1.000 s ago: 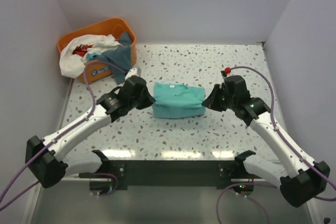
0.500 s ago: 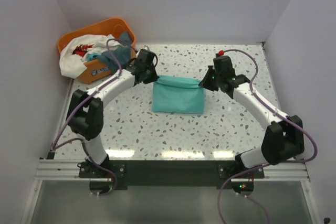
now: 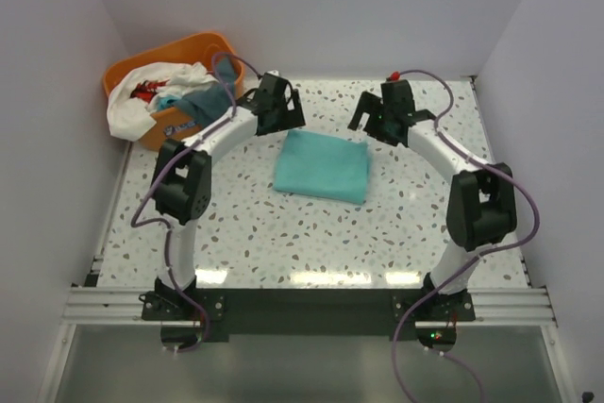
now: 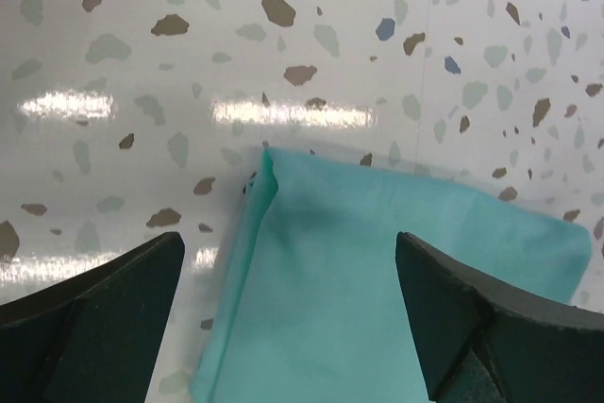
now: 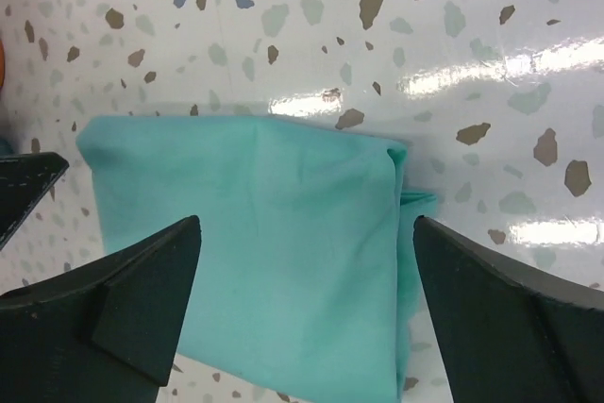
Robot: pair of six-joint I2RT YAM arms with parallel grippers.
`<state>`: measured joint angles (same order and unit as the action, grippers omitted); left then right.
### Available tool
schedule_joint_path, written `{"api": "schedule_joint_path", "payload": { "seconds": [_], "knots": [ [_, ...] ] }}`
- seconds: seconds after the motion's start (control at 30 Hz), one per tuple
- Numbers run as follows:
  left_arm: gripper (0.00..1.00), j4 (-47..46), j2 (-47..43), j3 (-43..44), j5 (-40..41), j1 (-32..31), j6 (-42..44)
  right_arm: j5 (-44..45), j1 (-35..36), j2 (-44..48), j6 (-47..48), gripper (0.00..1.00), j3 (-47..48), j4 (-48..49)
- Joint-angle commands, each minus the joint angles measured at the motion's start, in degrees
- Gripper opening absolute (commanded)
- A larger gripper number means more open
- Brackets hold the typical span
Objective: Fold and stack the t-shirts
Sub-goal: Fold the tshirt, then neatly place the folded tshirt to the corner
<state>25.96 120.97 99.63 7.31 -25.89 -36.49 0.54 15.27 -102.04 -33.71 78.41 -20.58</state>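
Note:
A mint green t-shirt [image 3: 321, 166] lies folded into a flat rectangle in the middle of the speckled table. It also shows in the left wrist view [image 4: 377, 299] and the right wrist view [image 5: 264, 261]. My left gripper [image 3: 281, 112] is open and empty above the shirt's far left corner. My right gripper [image 3: 379, 120] is open and empty above its far right corner. Neither touches the cloth. More shirts, white [image 3: 127, 110], dark teal [image 3: 203, 101] and red [image 3: 142, 92], lie heaped in the orange basket [image 3: 175, 49].
The orange basket stands at the table's far left corner against the white wall. White walls enclose the table on the left, back and right. Both arms arch over the table's sides toward the back.
Both grippers have let go of the mint shirt and risen toward the back. The shirt's far half now lies folded over, making a smaller flat rectangle.

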Motion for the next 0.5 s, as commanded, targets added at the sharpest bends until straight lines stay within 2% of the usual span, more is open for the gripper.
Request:
{"api": "schedule_joint_path", "payload": {
  "seconds": [0.0, 0.1, 0.23, 0.33, 0.47],
  "knots": [
    [1.0, -2.7, -10.7, -7.2, -3.5, -0.2, 2.9, -0.4, 0.3, 8.7, 2.3, 0.99, -3.1, -3.3],
    [1.0, -2.8, -18.2, -15.8, -5.0, -0.4, 2.0, -0.4, 0.8, 13.4, 0.3, 0.99, -10.6, -3.2],
    [1.0, -4.5, -29.6, -28.6, -4.0, -2.3, 0.3, 0.4, 2.0, 15.1, -2.4, 0.99, -18.6, -0.5],
    [1.0, -5.0, -40.9, -37.7, -2.5, -4.6, -1.7, 0.3, 2.8, 13.0, -3.5, 0.99, -19.4, 0.0],
    [1.0, -0.5, -49.3, -45.0, 0.9, -5.5, -4.9, 1.7, 4.2, 11.6, -5.3, 0.98, -20.4, 1.7]
  ]
}}
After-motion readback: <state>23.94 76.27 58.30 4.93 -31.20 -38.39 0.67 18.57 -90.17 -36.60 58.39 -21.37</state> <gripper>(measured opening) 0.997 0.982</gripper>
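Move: The folded teal t-shirt lies flat, its middle some 7 cm back, 8 cm to the right and 10 cm below my left hand. From my right hand it is about 6 cm back, 6 cm to the left and 12 cm below. The orange bin stands roughly 37 cm to the left of my left hand and 10 cm farther out. The grey cloth over its rim hangs some 25 cm left of that hand and 7 cm ahead. With both grippers already empty and held wide open, I pull back from the t-shirt's far edge. My left hand draws back about 18 cm, rising some 6 cm and easing slightly left, towards the near-left corner. My right hand goes back about 10 cm, lifting briefly before it sinks to 5 cm lower and tips its fingers down some 10 degrees, towards the near-right corner; I touch nothing. ##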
